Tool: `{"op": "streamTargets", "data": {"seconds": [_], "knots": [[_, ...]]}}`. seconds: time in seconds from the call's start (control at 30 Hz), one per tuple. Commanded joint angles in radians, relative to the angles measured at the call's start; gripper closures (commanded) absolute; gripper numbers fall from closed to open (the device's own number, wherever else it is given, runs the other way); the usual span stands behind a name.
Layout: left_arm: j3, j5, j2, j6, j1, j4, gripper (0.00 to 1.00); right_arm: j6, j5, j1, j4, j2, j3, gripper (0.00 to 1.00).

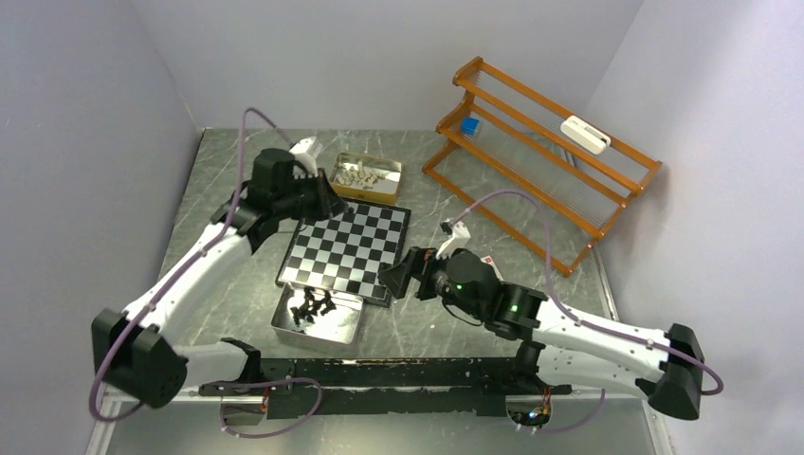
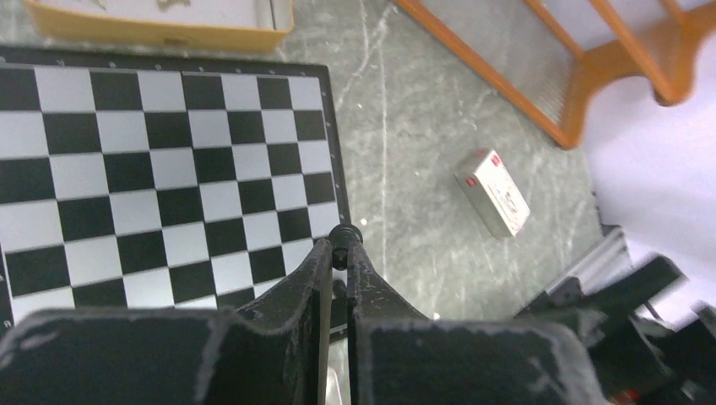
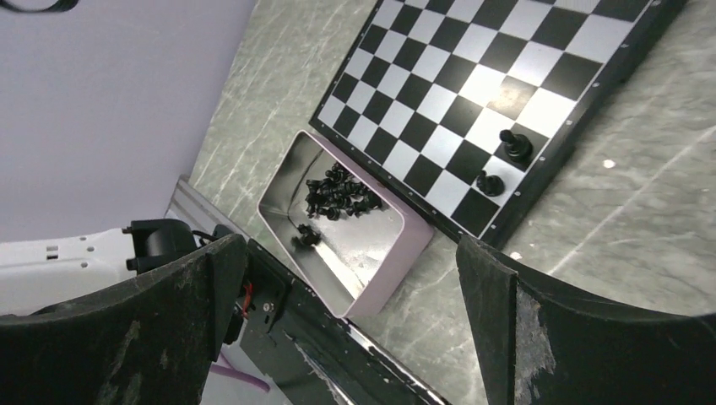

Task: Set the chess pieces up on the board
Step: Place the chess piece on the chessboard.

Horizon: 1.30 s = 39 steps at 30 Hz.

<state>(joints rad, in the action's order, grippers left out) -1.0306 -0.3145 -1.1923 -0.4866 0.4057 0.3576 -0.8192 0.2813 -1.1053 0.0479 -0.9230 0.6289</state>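
The chequered board point(image 1: 346, 248) lies mid-table. My left gripper point(image 2: 338, 253) is shut on a small black chess piece point(image 2: 344, 236), held above the board's point(image 2: 152, 177) edge; in the top view this gripper point(image 1: 325, 202) hovers at the board's far left corner. My right gripper point(image 3: 355, 249) is open wide with nothing between its fingers, off the board's near right corner point(image 1: 391, 275). Two black pieces point(image 3: 515, 145) point(image 3: 490, 181) stand on squares at the board's point(image 3: 473, 76) edge. A silver tray point(image 3: 397, 253) holds several loose black pieces point(image 3: 338, 192).
A yellow tray point(image 1: 392, 171) of cream-white pieces sits beyond the board. The silver tray point(image 1: 318, 332) touches the board's near edge. A small white box point(image 2: 494, 192) lies on the table right of the board. An orange rack point(image 1: 545, 156) fills the back right.
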Motion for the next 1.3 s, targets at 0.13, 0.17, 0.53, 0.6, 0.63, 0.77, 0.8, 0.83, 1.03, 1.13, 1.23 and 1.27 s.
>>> {"op": "streamTargets", "data": {"seconds": [0.13,0.17,0.53,0.6,0.63,0.77,0.8,0.83,1.03,1.13,1.23,1.27], "knots": [[-0.241,0.313,-0.317,0.111,0.161,-0.002,0.93,0.088,0.111,0.003,0.17,0.172,0.026,0.0],[-0.26,0.313,-0.341,0.115,0.17,-0.012,0.93,0.093,0.118,0.004,0.184,0.184,0.031,0.0],[-0.524,0.49,-0.717,0.205,0.249,0.013,0.93,0.066,0.15,0.003,0.24,0.294,0.002,0.0],[-0.548,0.509,-0.747,0.213,0.251,0.015,0.93,0.064,0.149,0.003,0.24,0.293,0.003,0.0],[-0.558,0.515,-0.761,0.219,0.251,0.022,0.94,0.062,0.149,0.003,0.242,0.29,0.007,0.0],[-0.585,0.528,-0.804,0.233,0.254,0.039,0.94,0.062,0.144,0.003,0.241,0.268,0.018,0.0],[-0.586,0.524,-0.812,0.234,0.254,0.037,0.94,0.061,0.142,0.004,0.239,0.266,0.018,0.0],[-0.586,0.518,-0.819,0.234,0.254,0.033,0.94,0.058,0.139,0.003,0.237,0.262,0.017,0.0],[-0.602,0.516,-0.858,0.243,0.262,0.047,0.94,0.053,0.131,0.002,0.223,0.262,0.01,0.0],[-0.614,0.502,-0.881,0.248,0.264,0.06,0.94,0.055,0.137,0.003,0.231,0.265,0.013,0.0],[-0.636,0.5,-0.908,0.254,0.268,0.084,0.94,0.057,0.137,0.003,0.23,0.269,0.015,0.0],[-0.641,0.501,-0.916,0.253,0.268,0.089,0.94,0.058,0.137,0.002,0.231,0.269,0.015,0.0]]}}
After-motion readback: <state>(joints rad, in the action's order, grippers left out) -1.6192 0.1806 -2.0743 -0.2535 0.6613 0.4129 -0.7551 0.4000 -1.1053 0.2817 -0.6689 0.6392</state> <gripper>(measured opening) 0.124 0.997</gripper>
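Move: The dark chess piece, still pinched in the left hand, is bound for the board's far row, second square from its right edge, about 13 cm ahead, 10 cm to the right and some 19 cm below. The tin of white pieces is centred about 8 cm beyond that square and 2 cm to its left. Two black pieces already set stand some 15 cm nearer. From the right hand that square lies some 25 cm ahead, 2 cm left, 16 cm below. The dark piece is carried down by some 15 cm, forward and also to the right by the left arm, across the board to its far right corner, the last few centimetres nearly straight down. Meanwhile the wrist rolls some 35 degrees, left side rising, so the fingers point more steeply down and keep their pinch. The empty right hand, wide open, draws off about 6 cm to the right and rises slightly. ##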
